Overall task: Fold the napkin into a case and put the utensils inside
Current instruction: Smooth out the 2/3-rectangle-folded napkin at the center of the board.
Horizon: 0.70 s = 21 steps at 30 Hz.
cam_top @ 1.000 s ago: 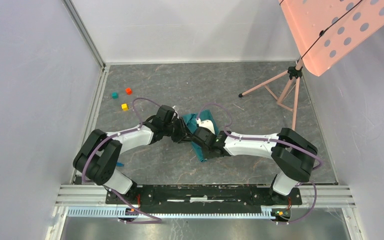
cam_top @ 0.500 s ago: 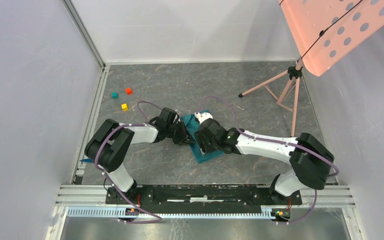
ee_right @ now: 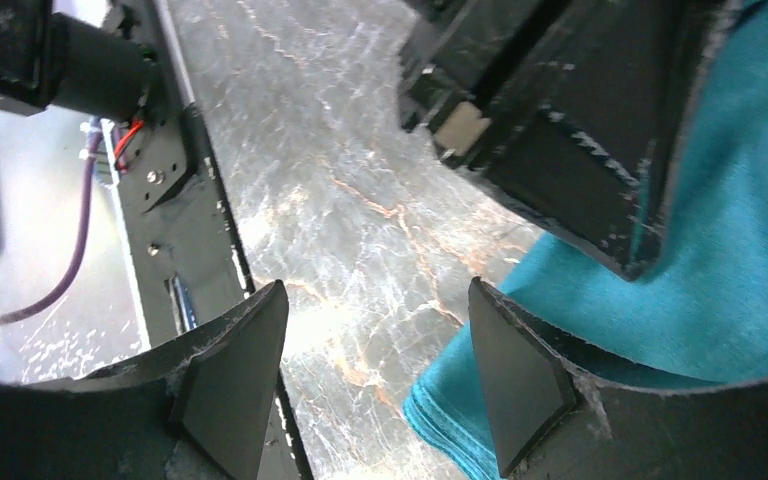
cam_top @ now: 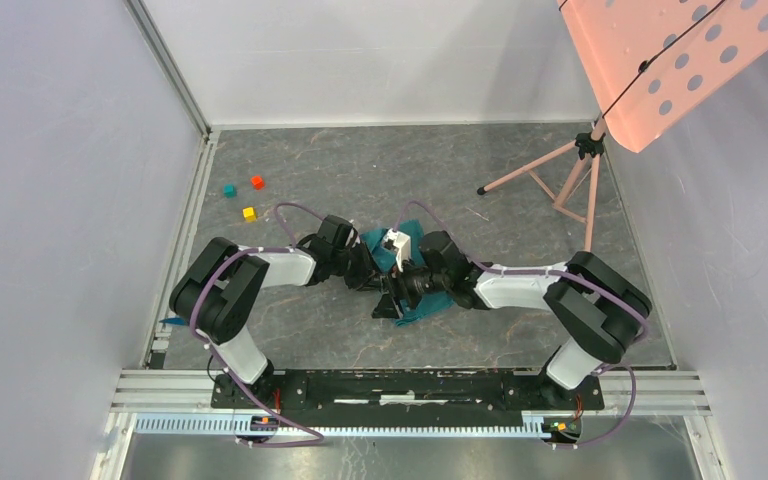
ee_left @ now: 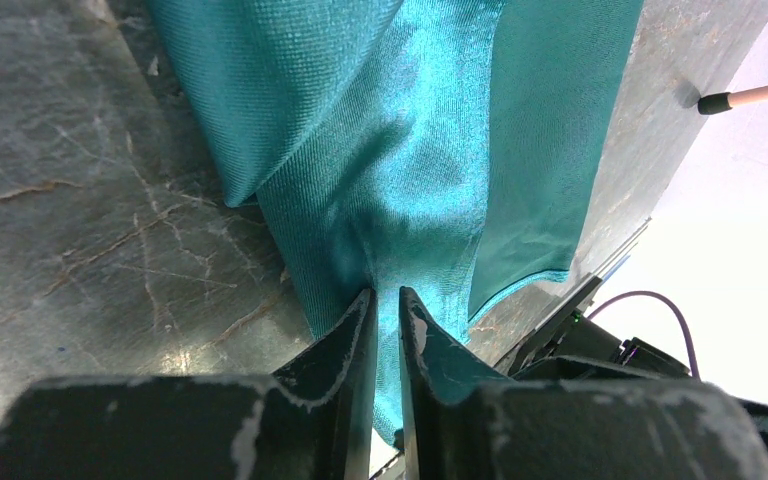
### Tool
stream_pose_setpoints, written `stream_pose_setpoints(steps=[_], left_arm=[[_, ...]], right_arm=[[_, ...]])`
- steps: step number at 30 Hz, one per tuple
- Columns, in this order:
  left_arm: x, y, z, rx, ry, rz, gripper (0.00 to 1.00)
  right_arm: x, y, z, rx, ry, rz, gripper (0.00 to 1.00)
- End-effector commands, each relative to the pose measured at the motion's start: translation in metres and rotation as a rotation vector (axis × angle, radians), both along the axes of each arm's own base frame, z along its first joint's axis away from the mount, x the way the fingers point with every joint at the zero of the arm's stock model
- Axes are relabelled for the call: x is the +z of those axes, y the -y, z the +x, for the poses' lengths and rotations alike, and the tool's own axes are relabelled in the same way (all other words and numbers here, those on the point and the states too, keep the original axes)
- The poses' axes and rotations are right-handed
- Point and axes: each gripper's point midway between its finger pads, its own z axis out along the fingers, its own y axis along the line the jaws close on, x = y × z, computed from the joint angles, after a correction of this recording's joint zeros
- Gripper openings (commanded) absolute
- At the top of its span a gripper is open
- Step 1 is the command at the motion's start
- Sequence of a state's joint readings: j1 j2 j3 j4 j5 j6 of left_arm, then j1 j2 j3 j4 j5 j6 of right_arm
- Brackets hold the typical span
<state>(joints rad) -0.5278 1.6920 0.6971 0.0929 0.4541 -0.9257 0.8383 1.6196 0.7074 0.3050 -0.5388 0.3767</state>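
The teal napkin (cam_top: pixel 412 262) lies on the marbled floor between the two arms, folded into a long, narrow case shape. My left gripper (cam_top: pixel 366 272) comes at it from the left. Its jaws are shut on a raised fold of the napkin (ee_left: pixel 410 160), and cloth fills the thin gap at the left gripper (ee_left: pixel 387 300). My right gripper (cam_top: pixel 390 302) hovers open at the near end of the napkin. The stacked corner of the napkin (ee_right: pixel 455 410) lies beside one finger of the right gripper (ee_right: pixel 375 300), with bare floor between the jaws. A blue sliver (cam_top: pixel 168 322), perhaps a utensil, peeks out by the left elbow. The spoon is out of view.
Three small cubes lie at the back left: teal (cam_top: pixel 229 190), red (cam_top: pixel 257 182) and yellow (cam_top: pixel 249 213). A pink tripod stand (cam_top: pixel 560 185) holding a perforated pink panel (cam_top: pixel 660 50) stands at the back right. Walls close in both sides, and a metal rail (cam_top: pixel 410 385) runs along the near edge.
My right gripper has opened, letting go of the cloth, and has swung to the near end of the napkin. The left gripper has kept its pinch on the fold.
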Motion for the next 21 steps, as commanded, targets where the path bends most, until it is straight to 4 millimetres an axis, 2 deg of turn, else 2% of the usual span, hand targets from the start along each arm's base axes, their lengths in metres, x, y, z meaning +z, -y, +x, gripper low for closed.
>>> stream_pose_setpoints(steps=[1,6,12,18,21], left_arm=[[-0.018,-0.011,-0.003,0.0,-0.002,0.067,0.2],[-0.018,-0.012,-0.003,0.002,-0.002,0.069,0.2],[-0.021,-0.013,-0.002,-0.002,-0.009,0.073,0.19],[-0.024,-0.015,0.0,-0.009,-0.011,0.085,0.19],[-0.017,-0.014,0.001,-0.028,-0.001,0.09,0.19]], right_arm=[[0.017,-0.014,-0.006,0.109,0.056,0.133,0.72],[-0.008,-0.003,-0.018,0.108,-0.013,0.116,0.7],[-0.037,0.028,-0.054,0.115,-0.107,0.073,0.68],[-0.03,0.05,-0.088,0.136,-0.133,0.067,0.68],[-0.014,0.054,-0.088,0.149,-0.083,0.066,0.69]])
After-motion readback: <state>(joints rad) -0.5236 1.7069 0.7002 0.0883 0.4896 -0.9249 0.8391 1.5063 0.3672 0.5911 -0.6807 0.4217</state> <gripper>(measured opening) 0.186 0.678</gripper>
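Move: The right hand hangs open above the napkin's near-left corner, which lies about 3 cm back, 1 cm right and 6 cm below it. The near-right corner is some 2 cm ahead and 12 cm to its right, at the same level. The left fingertips are down on the napkin's left edge, right beneath them. From the left hand the near-left corner is about 8 cm back and 2 cm right, the far-left corner roughly 10 cm ahead and 5 cm left. The right hand, fingers staying wide open, draws back about 6.5 cm and swings some 4 cm to the right, sinking about 3 cm on the way before lifting slightly, so that it clears the left fingertips and passes over the napkin's near edge to just outside it. The left hand stays in place with its nearly shut fingertips still resting on the napkin's left edge, easing back by less than half a centimetre at the end. ##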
